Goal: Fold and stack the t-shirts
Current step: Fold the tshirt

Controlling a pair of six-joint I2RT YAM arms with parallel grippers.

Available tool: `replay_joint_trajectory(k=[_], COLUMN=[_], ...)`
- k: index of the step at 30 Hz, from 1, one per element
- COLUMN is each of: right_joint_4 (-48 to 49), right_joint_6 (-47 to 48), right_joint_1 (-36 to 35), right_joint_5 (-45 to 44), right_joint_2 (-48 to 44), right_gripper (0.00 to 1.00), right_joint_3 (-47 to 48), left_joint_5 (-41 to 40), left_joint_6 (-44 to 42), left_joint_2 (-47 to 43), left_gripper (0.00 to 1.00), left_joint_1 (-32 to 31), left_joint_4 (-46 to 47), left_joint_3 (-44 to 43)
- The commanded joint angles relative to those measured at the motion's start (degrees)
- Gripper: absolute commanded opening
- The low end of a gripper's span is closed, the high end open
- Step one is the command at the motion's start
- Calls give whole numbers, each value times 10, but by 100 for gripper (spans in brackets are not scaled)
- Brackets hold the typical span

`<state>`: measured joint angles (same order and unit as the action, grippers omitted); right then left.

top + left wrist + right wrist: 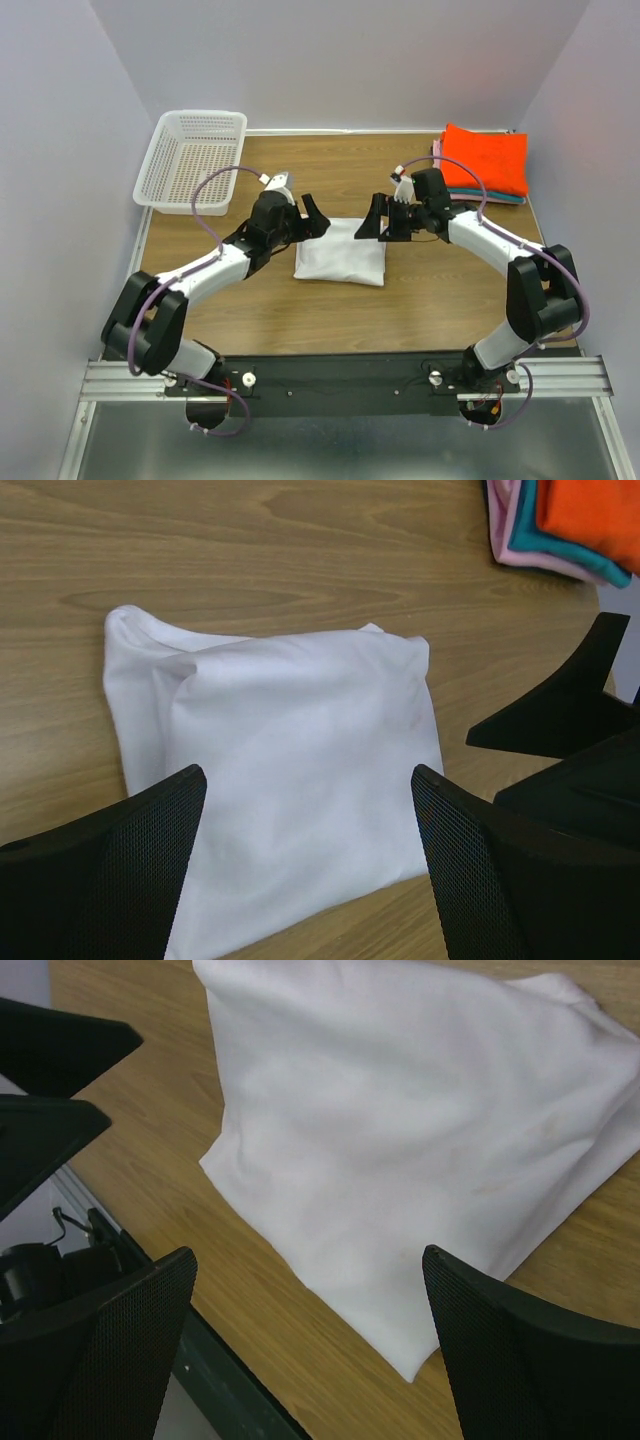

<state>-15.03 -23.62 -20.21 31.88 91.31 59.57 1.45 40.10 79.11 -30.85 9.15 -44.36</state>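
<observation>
A folded white t-shirt (340, 251) lies on the wooden table between the two arms, also seen in the left wrist view (290, 740) and the right wrist view (420, 1120). My left gripper (312, 218) hovers above its left edge, open, with nothing between the fingers (308, 775). Over the shirt's right edge my right gripper (375, 218) is open and empty as well (310, 1255). A stack of folded t-shirts (485, 160), orange-red on top with teal and pink beneath (570, 525), sits at the far right corner.
A white plastic mesh basket (192, 160) stands at the far left corner. The two grippers face each other closely across the shirt; the right gripper's black fingers (560, 715) show in the left wrist view. The table's near edge (230, 1380) runs well below the shirt.
</observation>
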Motion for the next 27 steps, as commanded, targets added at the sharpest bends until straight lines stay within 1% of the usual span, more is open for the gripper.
replay_joint_trajectory(k=[1, 4, 7, 11, 14, 17, 20, 23, 27], right_joint_4=[25, 37, 45, 53, 54, 54, 53, 52, 51], right_joint_6=[-22, -25, -24, -13, -8, -7, -7, -9, -10], right_joint_1=[-6, -11, -16, -19, -19, -19, -19, -19, -19], right_joint_5=[51, 73, 81, 103, 94, 62, 42, 1, -14], right_joint_2=[4, 12, 22, 35, 53, 72, 82, 85, 80], right_gripper=[100, 100, 100, 100, 100, 100, 100, 100, 100], right_joint_3=[-23, -34, -38, -47, -51, -56, -66, -84, -94], left_joint_5=[72, 75, 72, 76, 75, 92, 94, 97, 117], left_joint_6=[-29, -36, -39, -41, -42, -45, -49, -54, -63], left_joint_2=[57, 122, 162, 236, 279, 314, 333, 346, 347], left_gripper=[91, 91, 91, 91, 91, 91, 91, 91, 91], left_joint_1=[-1, -1, 2, 25, 39, 50, 52, 55, 56], left_joint_4=[44, 49, 49, 47, 47, 45, 45, 44, 44], left_joint_3=[-30, -66, -103, -145, -169, -185, -186, -187, -196])
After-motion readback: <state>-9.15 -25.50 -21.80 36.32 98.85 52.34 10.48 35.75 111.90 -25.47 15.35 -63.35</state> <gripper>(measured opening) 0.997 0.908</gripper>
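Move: The white t-shirt lies flat between the hands, half-folded to some 19 cm square. Its middle is about 2 cm ahead, 5 cm right and 11 cm below the left hand, and about 2 cm ahead, 7 cm left and 8 cm below the right. The empty laundry basket stands roughly 25 cm ahead and 30 cm left of the left hand; the stack of folded shirts some 27 cm ahead and 25 cm right of the right hand. The open right fingers come down onto the t-shirt close to its near right corner, denting the cloth: they ease back some 4 cm, then sink about 7 cm, tipping down a little. Meanwhile the left hand, also open, reaches forward and down, some 9 cm each way and drifting right, to bring its fingers over the shirt's far edge near its left corner. ##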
